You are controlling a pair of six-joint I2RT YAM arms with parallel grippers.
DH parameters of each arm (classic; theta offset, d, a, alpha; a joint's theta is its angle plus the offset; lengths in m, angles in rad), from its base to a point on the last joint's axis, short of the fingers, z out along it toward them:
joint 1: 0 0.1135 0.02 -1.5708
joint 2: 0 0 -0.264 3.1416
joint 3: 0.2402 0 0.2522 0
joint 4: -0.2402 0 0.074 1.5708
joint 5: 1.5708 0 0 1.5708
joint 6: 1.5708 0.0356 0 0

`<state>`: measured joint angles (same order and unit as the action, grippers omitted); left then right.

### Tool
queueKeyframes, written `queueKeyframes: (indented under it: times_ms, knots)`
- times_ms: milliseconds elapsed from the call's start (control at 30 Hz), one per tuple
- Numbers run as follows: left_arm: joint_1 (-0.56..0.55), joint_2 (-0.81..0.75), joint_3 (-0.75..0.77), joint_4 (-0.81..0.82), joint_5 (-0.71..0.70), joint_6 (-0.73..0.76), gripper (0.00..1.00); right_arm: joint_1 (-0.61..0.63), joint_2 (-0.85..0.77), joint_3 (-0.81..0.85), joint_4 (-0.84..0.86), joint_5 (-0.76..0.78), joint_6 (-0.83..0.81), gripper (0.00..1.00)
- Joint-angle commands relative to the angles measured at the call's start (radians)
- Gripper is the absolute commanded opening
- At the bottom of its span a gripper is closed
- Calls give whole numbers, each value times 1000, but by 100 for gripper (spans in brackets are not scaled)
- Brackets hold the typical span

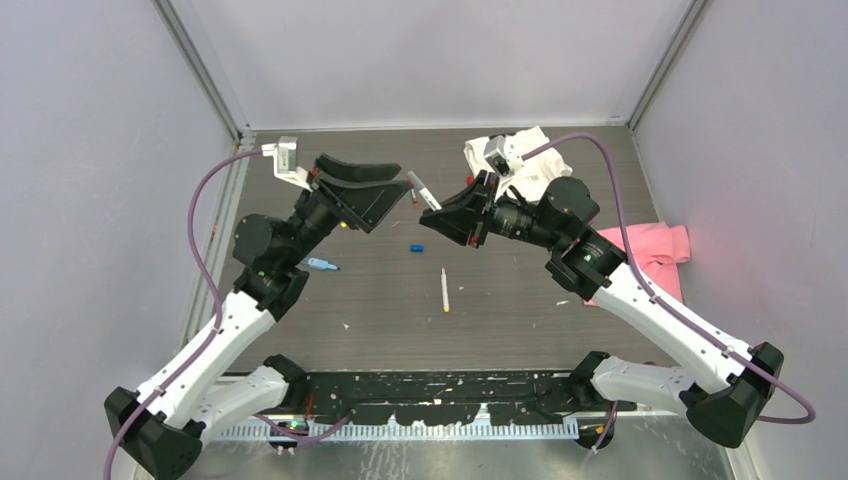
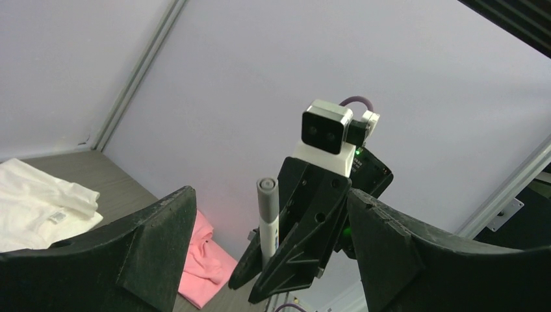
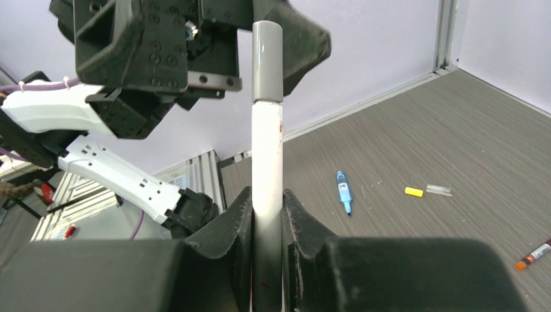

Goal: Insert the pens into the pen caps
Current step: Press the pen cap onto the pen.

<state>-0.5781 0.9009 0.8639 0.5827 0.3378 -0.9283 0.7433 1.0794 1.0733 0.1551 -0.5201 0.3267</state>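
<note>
My right gripper (image 3: 267,209) is shut on a white pen (image 3: 267,156) that stands upright, with a grey pen cap (image 3: 267,62) on its top end. In the top view this pen (image 1: 424,192) points up and left from the right gripper (image 1: 440,212) toward my left gripper (image 1: 402,183). The left gripper (image 2: 269,260) is open. Its fingers (image 2: 156,240) stand wide just short of the capped pen (image 2: 267,224) without touching it. On the table lie a light blue pen (image 1: 321,265), a white pen with a yellow tip (image 1: 444,290) and a blue cap (image 1: 417,247).
A white cloth (image 1: 515,150) lies at the back right and a pink cloth (image 1: 660,250) at the right edge. The right wrist view also shows a yellow cap (image 3: 413,192) and a dark red-grey pen (image 3: 533,253) on the table. Enclosure walls stand close behind.
</note>
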Motion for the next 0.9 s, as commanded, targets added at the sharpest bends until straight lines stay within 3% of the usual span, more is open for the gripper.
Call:
queueKeyframes:
  times_ms: [0, 433, 867]
  knots:
    - [19, 30, 74, 41, 78, 10, 86, -6, -37, -3, 50, -48, 2, 1]
    - [23, 160, 132, 186, 128, -104, 60, -9, -38, -15, 54, -54, 13, 1]
    - [23, 182, 124, 229, 142, -140, 48, -9, -15, 0, 53, -41, 30, 1]
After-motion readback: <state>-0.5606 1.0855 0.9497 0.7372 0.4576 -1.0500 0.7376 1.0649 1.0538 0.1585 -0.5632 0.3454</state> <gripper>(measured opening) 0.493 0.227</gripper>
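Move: The grey cap, already sitting on the end of the white pen in the right gripper, is about 3 cm to the right of the left hand, 1 cm ahead and 1 cm above. The pen's white barrel slants down below the cap, some 5 cm right of the left hand, 1 cm back and 3 cm lower. From the right hand the cap is roughly 3 cm ahead, 3 cm left and 6 cm up. Bring the left gripper in to the right and forward by about 3 cm, with a small rise, towards the grey cap, turning slightly clockwise and closing the wide-open fingers to about half so that they flank the cap without pinching it. Keep the right gripper shut on the pen, easing it back about 1 cm, then hold it there. ##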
